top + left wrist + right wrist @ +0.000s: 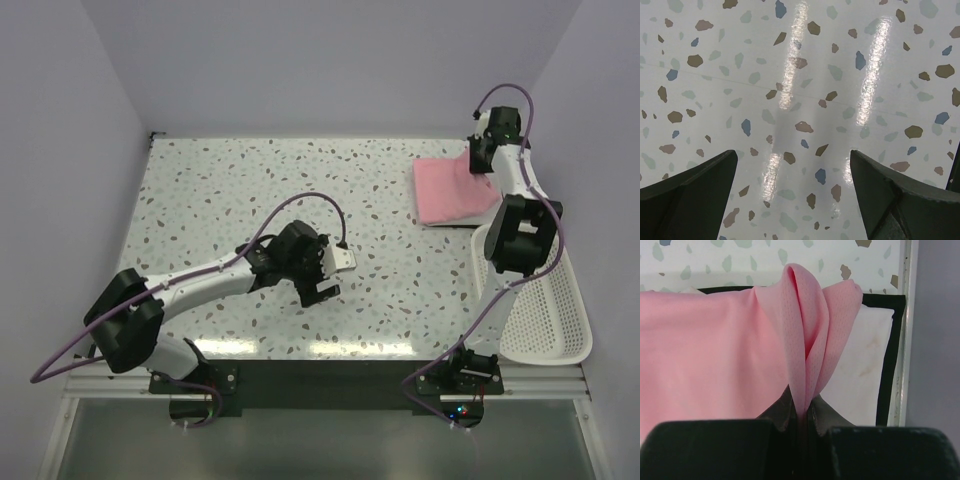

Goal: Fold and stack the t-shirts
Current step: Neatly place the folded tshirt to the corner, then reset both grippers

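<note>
A pale pink t-shirt (452, 190) lies folded at the back right of the table. My right gripper (482, 162) is at its right edge, shut on a raised pinch of the pink cloth (807, 325), which stands up in a fold between the jaws (802, 410). Under the pink shirt a white rectangle (865, 360) with a black border shows; I cannot tell whether it is cloth. My left gripper (335, 277) hangs open over bare table near the middle, with nothing between its fingers (792, 155).
A white perforated basket (560, 300) stands along the right edge beside the right arm. Walls close the table at the back and on both sides. The speckled tabletop (250, 180) stretches left of the shirt.
</note>
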You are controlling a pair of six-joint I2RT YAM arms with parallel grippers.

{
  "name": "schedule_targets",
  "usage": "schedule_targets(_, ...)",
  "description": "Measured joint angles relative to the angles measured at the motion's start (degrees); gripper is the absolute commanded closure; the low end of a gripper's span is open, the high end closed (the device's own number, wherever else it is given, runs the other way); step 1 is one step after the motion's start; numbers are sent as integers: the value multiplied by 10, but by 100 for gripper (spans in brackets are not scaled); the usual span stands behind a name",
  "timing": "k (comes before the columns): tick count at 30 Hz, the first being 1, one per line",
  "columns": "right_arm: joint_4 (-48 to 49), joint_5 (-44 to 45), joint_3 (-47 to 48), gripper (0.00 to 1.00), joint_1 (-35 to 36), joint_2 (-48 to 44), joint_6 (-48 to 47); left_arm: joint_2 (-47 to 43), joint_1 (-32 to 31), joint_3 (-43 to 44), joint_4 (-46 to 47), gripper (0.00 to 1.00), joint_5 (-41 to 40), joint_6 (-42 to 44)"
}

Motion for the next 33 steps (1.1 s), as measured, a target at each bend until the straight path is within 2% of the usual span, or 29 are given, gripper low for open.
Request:
schedule_targets(2, 5, 0, -3, 97, -2, 5, -3, 3, 6, 9, -6, 0, 4, -2)
schedule_targets(5, 12, 0, -6, 54, -5, 12, -8, 7, 18, 23, -14, 0, 10, -5)
schedule_targets(6, 13, 3, -6, 30, -5, 13, -12, 9, 23, 28, -18, 0, 15, -6)
schedule_targets(9, 18, 15, -6, 7, -5, 14, -19, 12, 50, 48, -30, 0, 47, -24)
schedule_targets(12, 16, 19, 1, 1, -5, 14, -24, 15, 98, 72, -43, 0, 86, -58)
schedule_targets(17, -16, 3, 16, 1, -5, -7, -21, 11, 201, 93, -44, 0, 139, -136)
schedule_targets(23, -93, -72, 2, 1, 2, -118, 1, 7, 350, 150, -104, 0, 202, -187)
schedule_targets(28, -121, -137, -88, 1, 50, -276, 29, -2, 478, 200, -157, 0, 231, -163)
schedule_targets(33, -123, -199, -252, 1, 140, -433, 41, -16, 548, 211, -242, 0, 233, -94)
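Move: The right hand pinches the bunched right part of the folded pink t-shirt about 8 cm above the white t-shirt in the far right corner, whose middle lies some 2 cm back and 1 cm left of this hand. The pink t-shirt's spread part is centred about 3 cm left and 1 cm back; the white basket is about 11 cm right and 23 cm back, also lower. From the empty left hand, the white t-shirt is roughly 26 cm ahead, 35 cm right and 5 cm down. The right fingers open wide and let go of the pink t-shirt while sinking just over a centimetre towards the white one. Then the hand lifts and swings away from the corner, back and left by nearly 20 cm each, turning counter-clockwise. The open left hand retreats too, first forward and up, then about 23 cm left, turning some 45 degrees counter-clockwise. ##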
